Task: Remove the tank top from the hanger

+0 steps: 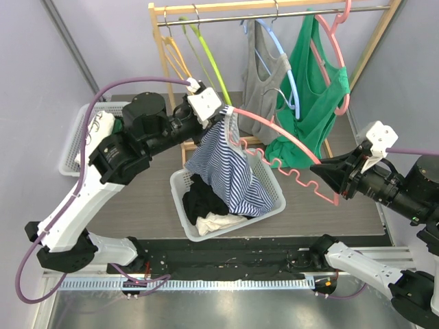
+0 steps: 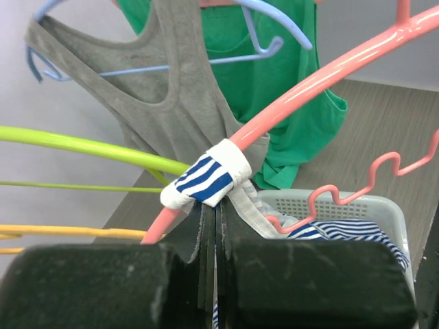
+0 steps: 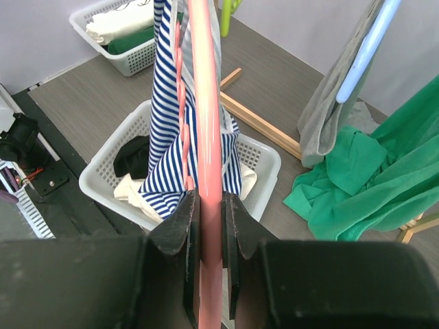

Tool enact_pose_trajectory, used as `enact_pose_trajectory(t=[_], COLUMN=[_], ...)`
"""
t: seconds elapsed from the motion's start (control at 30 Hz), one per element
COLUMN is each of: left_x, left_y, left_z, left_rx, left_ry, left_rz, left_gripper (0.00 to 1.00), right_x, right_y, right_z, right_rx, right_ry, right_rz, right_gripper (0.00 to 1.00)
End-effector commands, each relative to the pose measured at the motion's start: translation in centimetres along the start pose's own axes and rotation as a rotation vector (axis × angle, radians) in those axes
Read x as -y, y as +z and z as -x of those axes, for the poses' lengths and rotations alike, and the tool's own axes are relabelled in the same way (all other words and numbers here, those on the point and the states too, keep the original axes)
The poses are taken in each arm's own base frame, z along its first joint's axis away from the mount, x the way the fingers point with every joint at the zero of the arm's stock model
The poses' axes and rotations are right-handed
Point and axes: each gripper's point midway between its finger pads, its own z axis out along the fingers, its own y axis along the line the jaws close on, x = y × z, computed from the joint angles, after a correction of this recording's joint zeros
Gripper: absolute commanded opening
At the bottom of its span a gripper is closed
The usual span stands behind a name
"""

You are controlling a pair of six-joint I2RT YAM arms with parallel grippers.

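Observation:
A blue-and-white striped tank top (image 1: 230, 171) hangs from one arm of a pink hanger (image 1: 288, 140) held above a white basket. My left gripper (image 1: 221, 115) is at the hanger's left end, shut on the tank top; in the left wrist view (image 2: 217, 212) striped cloth sits between the closed pads. Just beyond them, the strap (image 2: 206, 179) is looped around the pink hanger (image 2: 322, 75). My right gripper (image 1: 322, 171) is shut on the hanger's other end; in the right wrist view (image 3: 209, 205) its pads clamp the pink hanger (image 3: 206, 103), with the tank top (image 3: 164, 137) hanging beyond.
The white basket (image 1: 180, 188) below holds black and cream clothes. A wooden rack (image 1: 274, 7) behind carries a grey top on a blue hanger (image 1: 264, 68), a green top on a pink hanger (image 1: 315, 82), and bare yellow and green hangers. A second basket (image 1: 79, 137) stands at left.

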Motion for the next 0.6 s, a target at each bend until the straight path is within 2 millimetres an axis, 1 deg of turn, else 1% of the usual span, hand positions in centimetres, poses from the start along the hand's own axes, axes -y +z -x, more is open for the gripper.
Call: enact_pose_trajectory(t=[0.0, 0.03, 0.1, 0.17, 0.2, 0.27, 0.3, 0.33, 0.37, 0.4, 0.43, 0.47, 0.53, 0.57], left_x=[-4.2, -4.8, -6.9, -7.9, -8.5, -9.5, -9.5, -9.8, -9.5, -9.3, -9.4, -9.2, -8.8, -8.6], left_y=[-3.8, -4.2, -5.3, -6.3, -6.6, -7.5, -7.5, -7.7, -7.9, -7.9, -8.1, -8.2, -8.3, -8.1], left_z=[5.5, 5.9, 6.5, 7.0, 6.8, 6.7, 6.0, 5.5, 4.6, 4.2, 3.5, 2.8, 2.1, 1.6], left_rx=[0.14, 0.146, 0.144, 0.148, 0.137, 0.136, 0.119, 0.108, 0.092, 0.09, 0.071, 0.062, 0.046, 0.035], left_ry=[0.057, 0.08, 0.107, 0.155, 0.157, 0.155, 0.151, 0.15, 0.14, 0.137, 0.134, 0.121, 0.109, 0.095], left_rz=[0.156, 0.175, 0.266, 0.308, 0.339, 0.38, 0.381, 0.391, 0.384, 0.373, 0.378, 0.374, 0.353, 0.335], left_gripper=[0.0, 0.0, 0.0, 0.0, 0.0, 0.0, 0.0, 0.0, 0.0, 0.0, 0.0, 0.0, 0.0, 0.0], right_x=[-0.2, -0.2, -0.5, -0.7, -1.2, -1.9, -2.1, -2.2, -2.3, -2.3, -2.4, -2.6, -2.5, -2.4], right_y=[-0.1, -0.2, -0.2, -0.5, -0.9, -2.3, -2.8, -4.3, -5.3, -6.2, -7.4, -8.8, -10.4, -11.2], right_z=[1.2, 1.1, 0.6, 0.7, 0.8, 1.6, 1.9, 2.6, 2.8, 3.1, 3.5, 3.4, 3.4, 3.1], right_rx=[0.06, 0.057, 0.041, 0.05, 0.052, 0.091, 0.105, 0.148, 0.17, 0.192, 0.222, 0.248, 0.277, 0.283], right_ry=[0.012, 0.012, 0.014, 0.012, 0.011, 0.005, 0.002, -0.006, -0.013, -0.018, -0.024, -0.027, -0.013, -0.007], right_rz=[0.006, 0.008, 0.02, 0.028, 0.059, 0.09, 0.094, 0.092, 0.091, 0.081, 0.08, 0.079, 0.059, 0.053], right_gripper=[0.01, 0.01, 0.01, 0.01, 0.01, 0.01, 0.01, 0.01, 0.01, 0.01, 0.01, 0.01, 0.01, 0.01])
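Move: The striped tank top's strap is already pinched in the left hand, and the pink hanger's left end pokes out about 3 cm ahead, 2 cm left and 3 cm below it. The green hanger hangs some 14 cm ahead and 2 cm left, about level; the grey tank top 18 cm ahead, 12 cm right and 8 cm lower. From the right hand, gripping the hanger's other end, that left end lies roughly 14 cm ahead and 27 cm left, about level. Leftward and up goes the left hand, keeping its shut grip on the strap: about 10 cm left, first rising some 6 cm and then dipping slightly, while the wrist swings counter-clockwise and tips up, to draw the strap off the hanger's left end. The right hand keeps its hold on the pink hanger, nearly still at first, then pulls back about 5 cm and a little to the right and up. ##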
